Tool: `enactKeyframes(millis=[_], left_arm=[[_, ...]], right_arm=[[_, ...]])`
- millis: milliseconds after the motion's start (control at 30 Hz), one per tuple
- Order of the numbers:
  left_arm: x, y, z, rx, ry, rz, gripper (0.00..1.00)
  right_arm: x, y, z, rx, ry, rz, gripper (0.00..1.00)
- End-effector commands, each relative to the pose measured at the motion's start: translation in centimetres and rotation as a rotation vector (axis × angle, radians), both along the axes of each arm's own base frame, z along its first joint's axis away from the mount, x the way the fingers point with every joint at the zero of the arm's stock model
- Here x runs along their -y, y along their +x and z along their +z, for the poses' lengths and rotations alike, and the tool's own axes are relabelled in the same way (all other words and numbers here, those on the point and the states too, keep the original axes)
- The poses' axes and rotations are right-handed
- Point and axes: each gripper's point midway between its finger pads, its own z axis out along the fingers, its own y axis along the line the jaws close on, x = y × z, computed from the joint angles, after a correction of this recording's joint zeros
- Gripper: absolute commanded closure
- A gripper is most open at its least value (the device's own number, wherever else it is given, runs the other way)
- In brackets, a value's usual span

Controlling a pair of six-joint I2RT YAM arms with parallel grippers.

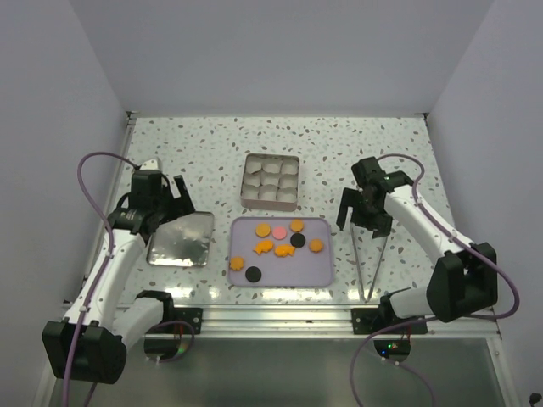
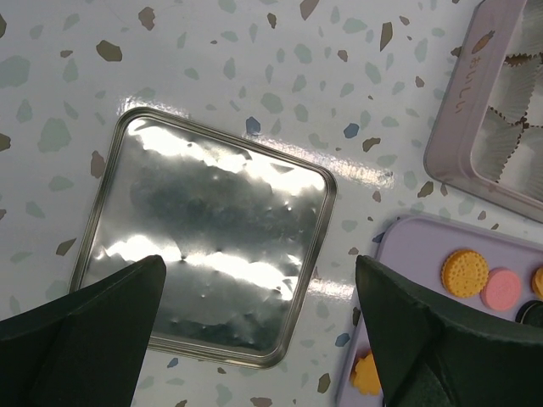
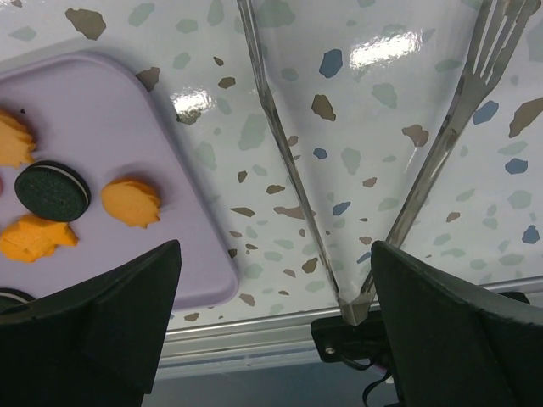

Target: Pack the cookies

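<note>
Several cookies (image 1: 283,249) lie on a lavender tray (image 1: 324,271): mostly orange, one pink (image 1: 278,231), two black (image 1: 298,240). The square tin (image 1: 271,181) with white compartments stands behind the tray. My left gripper (image 1: 176,206) is open and empty above the tin's lid (image 1: 181,239); in the left wrist view the gripper (image 2: 260,259) hangs over the lid (image 2: 204,229), with an orange cookie (image 2: 464,272) and the pink one (image 2: 501,288) at the right. My right gripper (image 1: 362,222) is open and empty right of the tray, above metal tongs (image 1: 373,254). The right wrist view shows the gripper (image 3: 276,246), a black cookie (image 3: 52,191) and an orange one (image 3: 131,202).
The tongs (image 3: 288,161) lie on the speckled table with their hinge at the near edge. The tin (image 2: 484,127) shows at the upper right of the left wrist view, and the tray's corner (image 2: 407,237) below it. White walls close in the table on three sides.
</note>
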Motion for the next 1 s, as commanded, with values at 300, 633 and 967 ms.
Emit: enactKeyframes(millis=[300,633,967], left_arm=[[-0.1,0.7,-0.2,0.017,0.008,0.0,0.0],[-0.3,0.7,-0.4,0.007,0.013,0.009,0.0],[-0.3,0.8,-0.6,-0.002,0.016,0.011,0.0]], right_arm=[[0.4,0.1,-4.7,-0.106,-0.068,0.074,0.12],[0.6,1.5,-7.7,-0.166,-0.119,0.108,0.54],[0.6,3.9,-8.9,-0.171,-0.158,0.177,0.74]])
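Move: The tongs lie splayed on the table, their middle about 10 cm below the right hand, roughly 4 cm back and 4 cm to its right; their left prong passes almost beneath the hand, its middle some 4 cm back and 2 cm right. To this hand's left, at table height, are the nearest orange cookie, about 10 cm over and 1 cm back, and the lilac tray, middle 19 cm over and 3 cm back. From the left hand the tongs are about 54 cm right, 8 cm back and 15 cm down. The right hand drops about 9 cm, nearly straight down, onto the forward half of the tongs' left prong, tipping some 15 degrees until its fingers point straight down, and creeps about 1 cm forward at the very end. From partway down the wide-open fingers close to roughly a quarter, one on each side of that prong just above the table, with the right prong left outside; whether the pads already touch metal can't be seen. ##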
